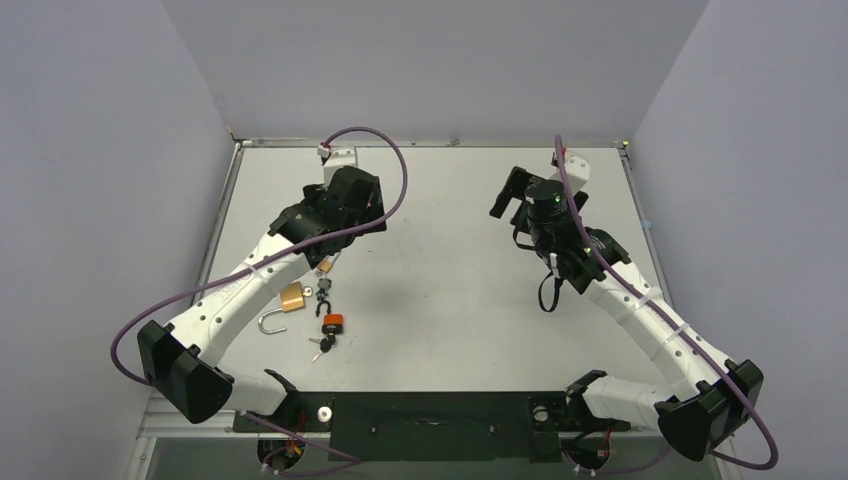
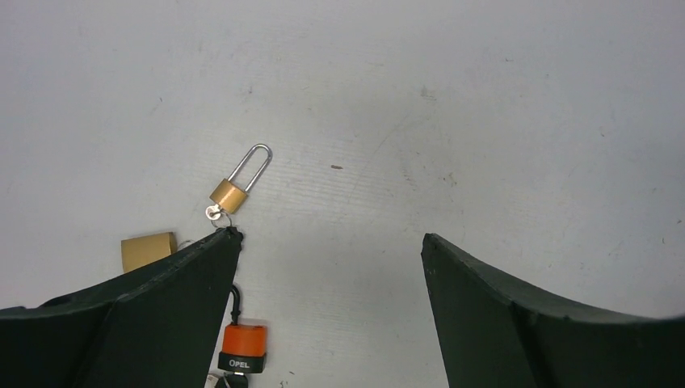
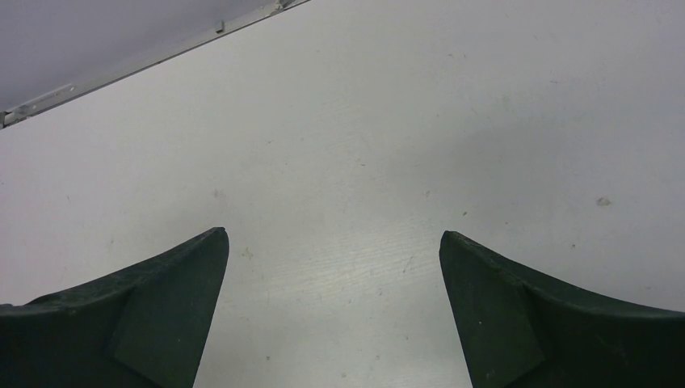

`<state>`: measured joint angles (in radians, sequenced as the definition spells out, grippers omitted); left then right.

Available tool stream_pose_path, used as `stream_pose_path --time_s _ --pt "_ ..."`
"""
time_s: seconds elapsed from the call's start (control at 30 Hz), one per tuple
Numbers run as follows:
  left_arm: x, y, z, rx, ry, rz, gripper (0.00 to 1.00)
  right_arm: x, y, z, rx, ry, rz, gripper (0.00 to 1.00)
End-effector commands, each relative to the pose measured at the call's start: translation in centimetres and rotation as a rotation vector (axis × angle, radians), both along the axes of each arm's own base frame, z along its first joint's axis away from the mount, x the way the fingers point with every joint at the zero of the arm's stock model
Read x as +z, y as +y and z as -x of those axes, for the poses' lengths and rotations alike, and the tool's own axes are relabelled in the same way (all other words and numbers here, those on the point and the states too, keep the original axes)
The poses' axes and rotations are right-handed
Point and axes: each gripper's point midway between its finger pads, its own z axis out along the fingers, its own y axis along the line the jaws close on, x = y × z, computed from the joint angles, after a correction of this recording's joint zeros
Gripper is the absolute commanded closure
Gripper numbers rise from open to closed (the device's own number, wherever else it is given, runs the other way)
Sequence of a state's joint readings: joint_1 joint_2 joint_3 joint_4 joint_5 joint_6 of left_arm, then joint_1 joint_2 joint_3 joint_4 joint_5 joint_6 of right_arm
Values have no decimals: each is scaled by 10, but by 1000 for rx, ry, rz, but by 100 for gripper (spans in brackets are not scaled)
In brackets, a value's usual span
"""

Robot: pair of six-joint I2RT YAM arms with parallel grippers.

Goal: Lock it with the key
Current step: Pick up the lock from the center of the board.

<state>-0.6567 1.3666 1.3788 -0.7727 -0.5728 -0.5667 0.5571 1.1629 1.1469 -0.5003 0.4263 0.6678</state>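
A small brass padlock (image 2: 229, 196) with a long silver shackle lies on the table, a small silver key (image 2: 213, 212) at its base. It lies just beyond my left gripper's left fingertip. A larger brass padlock (image 1: 292, 296) lies with its shackle swung open. An orange padlock (image 2: 244, 346) with a black "OPEL" band lies near my left finger, dark keys (image 1: 322, 343) by its base. My left gripper (image 2: 331, 237) hangs open above bare table, holding nothing. My right gripper (image 3: 331, 233) is open too, far off at the right, over bare table.
The grey table (image 1: 450, 300) is walled by grey panels, with a metal rim (image 3: 145, 58) along its far edge. Both arms' purple cables loop above the table. The black base bar (image 1: 430, 415) runs along the near edge.
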Motion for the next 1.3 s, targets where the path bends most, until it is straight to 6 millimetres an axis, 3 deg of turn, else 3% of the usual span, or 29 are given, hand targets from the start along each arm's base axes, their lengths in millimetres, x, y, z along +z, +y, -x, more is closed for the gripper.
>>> stream_pose_path --time_s 0.0,0.1,0.43,0.63,0.83,1.1,1.27 --pt "-5 15 3 64 19 50 18 11 7 -4 12 -42 -37 0" --pt "-21 27 2 118 61 74 18 8 10 -3 29 -37 -46 0" --pt "-105 72 10 262 230 156 19 -5 24 -6 88 -6 -55 1" --pt "-150 88 35 372 336 212 20 -16 25 -3 97 13 -52 1" --pt "-177 78 61 401 398 308 20 -27 25 -1 97 30 -51 1" --pt "-197 55 84 331 452 278 20 -33 24 0 100 39 -48 1" --pt "-210 57 92 355 481 238 20 -36 22 3 96 42 -50 1"
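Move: Some 11 cm back, 8 cm to the left and 24 cm below the left hand lies the orange Opel lock, its black shackle standing open. From that lock, the keys lie about 5 cm nearer the base and 1 cm left, the grey figure 8 cm farther out and 2 cm left, and the large brass padlock 6 cm farther out and 9 cm left. From the right hand, the Opel lock is roughly 39 cm left, 11 cm back and 25 cm down. Sinking about 20 cm towards the orange Opel lock, the open left hand first swings left some 10 cm, then draws back about 10 cm and eases right again by 4, slowing over the lock. The wrist tips the fingers down by some 30 degrees and turns counter-clockwise; the fingers stay open. Meanwhile the empty right hand sinks 4 cm, drifting slightly left. ##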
